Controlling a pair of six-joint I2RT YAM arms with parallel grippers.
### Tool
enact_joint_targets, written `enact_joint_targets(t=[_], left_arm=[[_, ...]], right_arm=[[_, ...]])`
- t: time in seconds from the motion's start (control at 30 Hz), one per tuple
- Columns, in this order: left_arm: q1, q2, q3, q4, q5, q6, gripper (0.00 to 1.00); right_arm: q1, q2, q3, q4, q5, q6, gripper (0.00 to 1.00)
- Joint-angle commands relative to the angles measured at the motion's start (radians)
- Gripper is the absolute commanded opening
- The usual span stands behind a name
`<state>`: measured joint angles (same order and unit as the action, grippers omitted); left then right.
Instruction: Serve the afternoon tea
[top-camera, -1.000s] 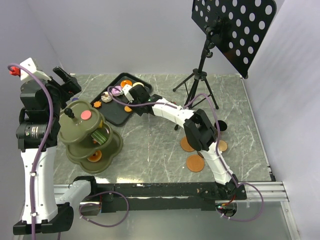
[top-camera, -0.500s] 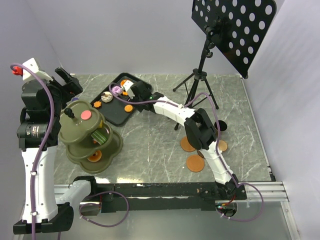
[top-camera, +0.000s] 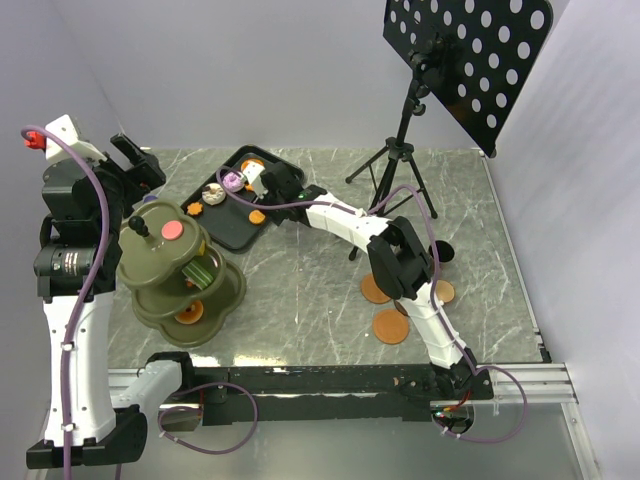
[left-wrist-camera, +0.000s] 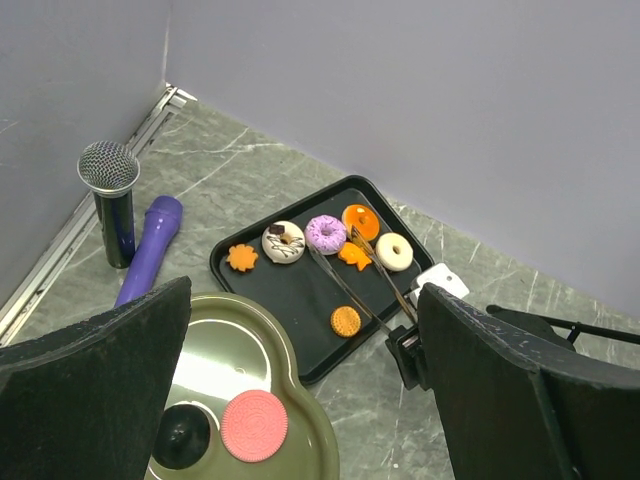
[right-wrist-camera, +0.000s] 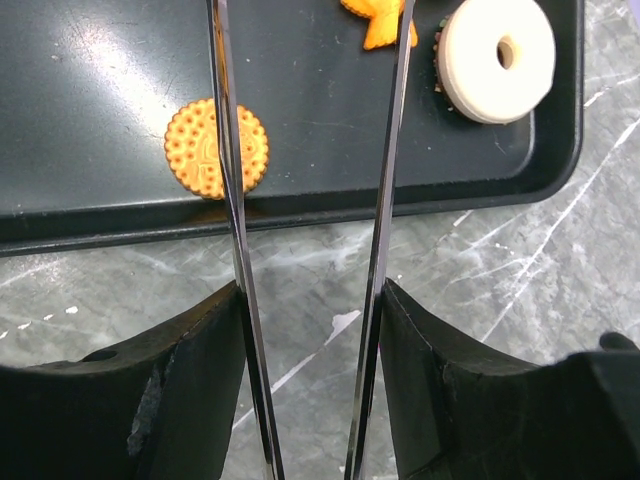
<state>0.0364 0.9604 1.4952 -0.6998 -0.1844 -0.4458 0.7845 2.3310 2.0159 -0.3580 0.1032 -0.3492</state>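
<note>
The pastries lie on the black tray (left-wrist-camera: 285, 300): a chocolate-topped donut (left-wrist-camera: 283, 241), a purple donut (left-wrist-camera: 326, 233), an orange donut (left-wrist-camera: 360, 221), a white donut (right-wrist-camera: 497, 58), an orange star (left-wrist-camera: 354, 256), an orange leaf (left-wrist-camera: 241, 258) and a round orange cookie (right-wrist-camera: 216, 147). My right gripper (right-wrist-camera: 310, 300) is half open, holding the thin metal tongs (right-wrist-camera: 390, 180), whose two arms reach over the tray, spread apart, past the cookie and the star. My left gripper (left-wrist-camera: 305, 300) hangs open high above the green tiered stand (top-camera: 180, 270). A pink cookie (left-wrist-camera: 254, 425) lies on the stand's top tier.
Three brown-orange saucers (top-camera: 390, 326) lie on the marble near the right arm, with a dark round piece (top-camera: 441, 252) behind them. A music stand's tripod (top-camera: 400, 150) stands at the back. A microphone (left-wrist-camera: 112, 200) and a purple handle (left-wrist-camera: 150, 250) sit by the left wall.
My right gripper has slid a little farther over the tray with the tongs. The left arm has barely moved.
</note>
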Motion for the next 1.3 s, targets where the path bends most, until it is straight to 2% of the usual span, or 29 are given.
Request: enact_joint_targets(t=[0.0,0.17,0.47,0.77,1.03,1.27], left_arm=[[0.005,-0.005,-0.006,0.040,0.019,0.016,1.00],[0.003,-0.009,-0.004,0.039,0.019,0.021,1.00],[-0.012,-0.015,-0.004,0.033,0.013,0.022,1.00],[-0.015,-0.029,0.005,0.025,-0.007,0.013,1.00],[-0.015,-0.048,0.019,-0.013,-0.021,-0.017,1.00],[-0.015,-0.043,0.017,-0.026,-0.010,-0.057,1.00]], right_arm=[[-0.004,0.030,0.050,0.053,-0.020,-0.013,0.59],[-0.005,0.042,0.055,0.062,-0.026,-0.013,0.56],[-0.007,0.047,0.073,0.073,0.050,0.006,0.40],[-0.001,-0.018,0.103,0.059,0.087,-0.004,0.27],[0.015,-0.163,-0.011,0.106,0.082,0.015,0.20],[0.028,-0.349,-0.213,0.152,0.072,0.033,0.19]])
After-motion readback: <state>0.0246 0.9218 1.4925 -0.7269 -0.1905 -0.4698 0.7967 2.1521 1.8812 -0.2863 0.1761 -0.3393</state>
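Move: The purple donut lies about 8 cm ahead, 8 cm left of and 8 cm below the right hand, whose tongs already straddle it. The orange donut is some 4 cm farther out and 4 cm right of it, the fish cookie about 5 cm to its right and 1 cm nearer. The chocolate-topped donut lies 4 cm left of it and 2 cm nearer. From the left hand the purple donut is roughly 25 cm ahead, 12 cm right and 41 cm below. Around the purple donut the right hand's tongs sink about 2.5 cm, then begin to squeeze as they ease nearly 2 cm forward. The hand then rises some 8 cm from its lowest point, drawing slightly back and tilting the tips up a little, with the fingers still closing until the tong arms are nearly together. ##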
